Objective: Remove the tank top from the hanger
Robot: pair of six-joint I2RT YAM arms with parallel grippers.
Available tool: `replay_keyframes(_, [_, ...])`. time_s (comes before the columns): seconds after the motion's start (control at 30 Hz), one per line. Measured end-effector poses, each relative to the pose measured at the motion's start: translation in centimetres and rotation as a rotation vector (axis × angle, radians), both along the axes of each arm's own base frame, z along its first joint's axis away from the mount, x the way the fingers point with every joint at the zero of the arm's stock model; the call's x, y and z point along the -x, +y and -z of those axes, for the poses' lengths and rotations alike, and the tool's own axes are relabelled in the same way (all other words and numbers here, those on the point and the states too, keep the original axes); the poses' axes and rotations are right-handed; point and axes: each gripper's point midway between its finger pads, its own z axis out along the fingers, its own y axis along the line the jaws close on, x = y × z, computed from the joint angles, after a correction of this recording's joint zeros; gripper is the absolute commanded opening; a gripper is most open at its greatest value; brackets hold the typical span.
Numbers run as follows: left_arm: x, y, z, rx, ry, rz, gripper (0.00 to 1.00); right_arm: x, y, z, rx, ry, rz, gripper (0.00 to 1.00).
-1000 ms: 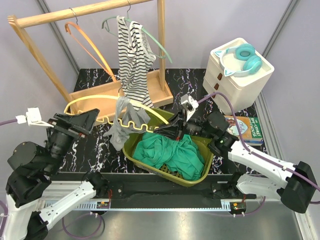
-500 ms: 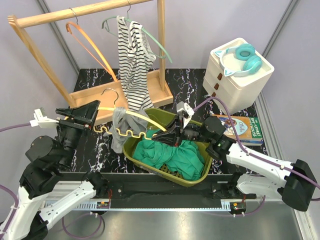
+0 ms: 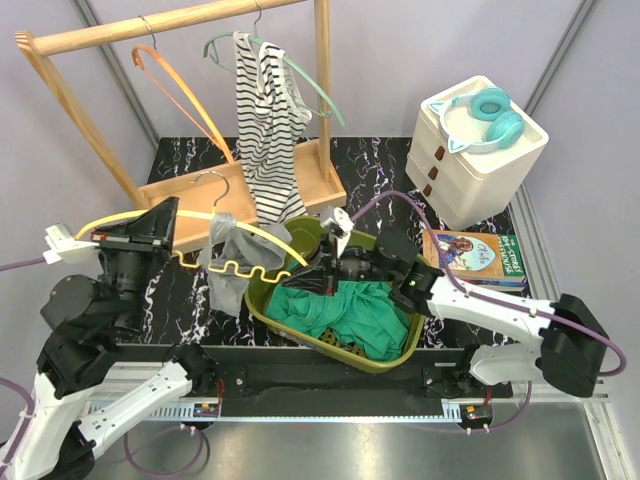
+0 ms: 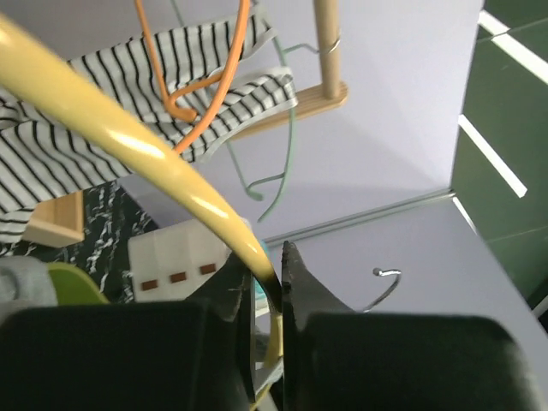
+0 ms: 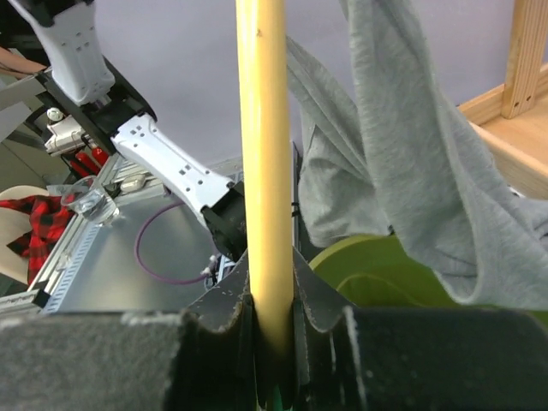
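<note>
A grey tank top [image 3: 228, 264] hangs bunched on a yellow hanger [image 3: 262, 231], held in the air between the two arms, over the left rim of the green basket [image 3: 268, 301]. My left gripper [image 3: 170, 222] is shut on the hanger's left end; the yellow bar [image 4: 163, 152] runs between its jaws [image 4: 267, 267]. My right gripper [image 3: 313, 270] is shut on the hanger's right end [image 5: 264, 128], with the bar clamped between its fingers [image 5: 272, 287]. The grey cloth [image 5: 411, 171] drapes just beyond it.
A wooden rack [image 3: 190, 20] stands at the back with a striped top [image 3: 268, 120] on a teal hanger and a bare orange hanger [image 3: 180, 90]. The basket holds green cloth [image 3: 350, 310]. A white drawer box [image 3: 480, 160] with teal headphones and a book [image 3: 470, 250] sit at the right.
Both grippers have carried the yellow hanger to the left and a little away. The grey tank top moved with it and now hangs left of the basket rim.
</note>
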Motion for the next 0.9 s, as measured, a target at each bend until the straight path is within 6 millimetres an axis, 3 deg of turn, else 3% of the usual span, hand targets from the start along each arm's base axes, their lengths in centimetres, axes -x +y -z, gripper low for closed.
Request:
replay_keyframes(0.03, [0.1,0.4,-0.5,0.007,-0.013,-0.015,0.0,-0.3,0.6,0.0,0.007,0.0,0.001,0.11])
replay_keyframes(0.07, [0.2,0.9,-0.8,0.001,-0.024,-0.036,0.0,-0.7,1.2,-0.2,0.007,-0.002,0.001,0.27])
replay_keyframes(0.13, [0.5,2.1,-1.5,-0.027,-0.052,-0.081,0.0,-1.3,2.2,-0.9,0.006,0.0,0.007,0.47])
replay_keyframes(0.17, [0.7,2.5,-2.0,-0.042,-0.072,-0.095,0.0,-1.9,2.6,-1.0,0.012,0.016,0.03,0.62])
replay_keyframes(0.27, [0.9,4.5,-1.4,-0.279,-0.074,-0.201,0.0,-4.2,3.5,-1.2,0.027,0.066,0.117,0.83])
replay_keyframes(0.43, [0.4,5.6,-1.7,-0.623,-0.089,-0.304,0.0,-6.6,4.2,-1.0,0.067,0.121,0.218,0.96])
replay_keyframes(0.6, [-0.1,4.7,-2.7,-0.798,-0.16,-0.305,0.0,-7.4,4.1,0.5,0.117,0.155,0.266,1.0])
replay_keyframes(0.73, [-0.2,4.2,-2.9,-0.804,-0.188,-0.296,0.0,-7.5,4.4,1.6,0.143,0.171,0.264,1.0])
replay_keyframes(0.9, [0.1,5.4,-2.0,-0.595,-0.096,-0.308,0.0,-6.3,5.2,2.5,0.157,0.175,0.182,1.0])
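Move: The left hand grips the yellow hanger's upper arm; the grey tank top hangs from that hanger about 7 cm to this hand's right, 4 cm back and 13 cm below, with the orange hanger some 17 cm ahead and level sideways. From the right hand, on the hanger's right end, the tank top is about 12 cm left, 3 cm forward and slightly lower; the bin's middle is 8 cm right, level fore-and-aft and some 17 cm below, the striped top 18 cm ahead and 6 cm left. The left hand keeps its pinch on the yellow hanger and draws it about 5 cm left and slightly up, rolling its left side up as far as 45 degrees and then easing part of the way back, while turning counter-clockwise, so the hanger's right end swings down and left, away from the right hand. The right hand goes left with that end for a couple of centimetres, opens wide to let go of it, and carries on forward about 7 cm and a little farther left over the bin's left side, then sinks slightly and draws back a centimetre, its wrist tipping down and turning a little clockwise. ##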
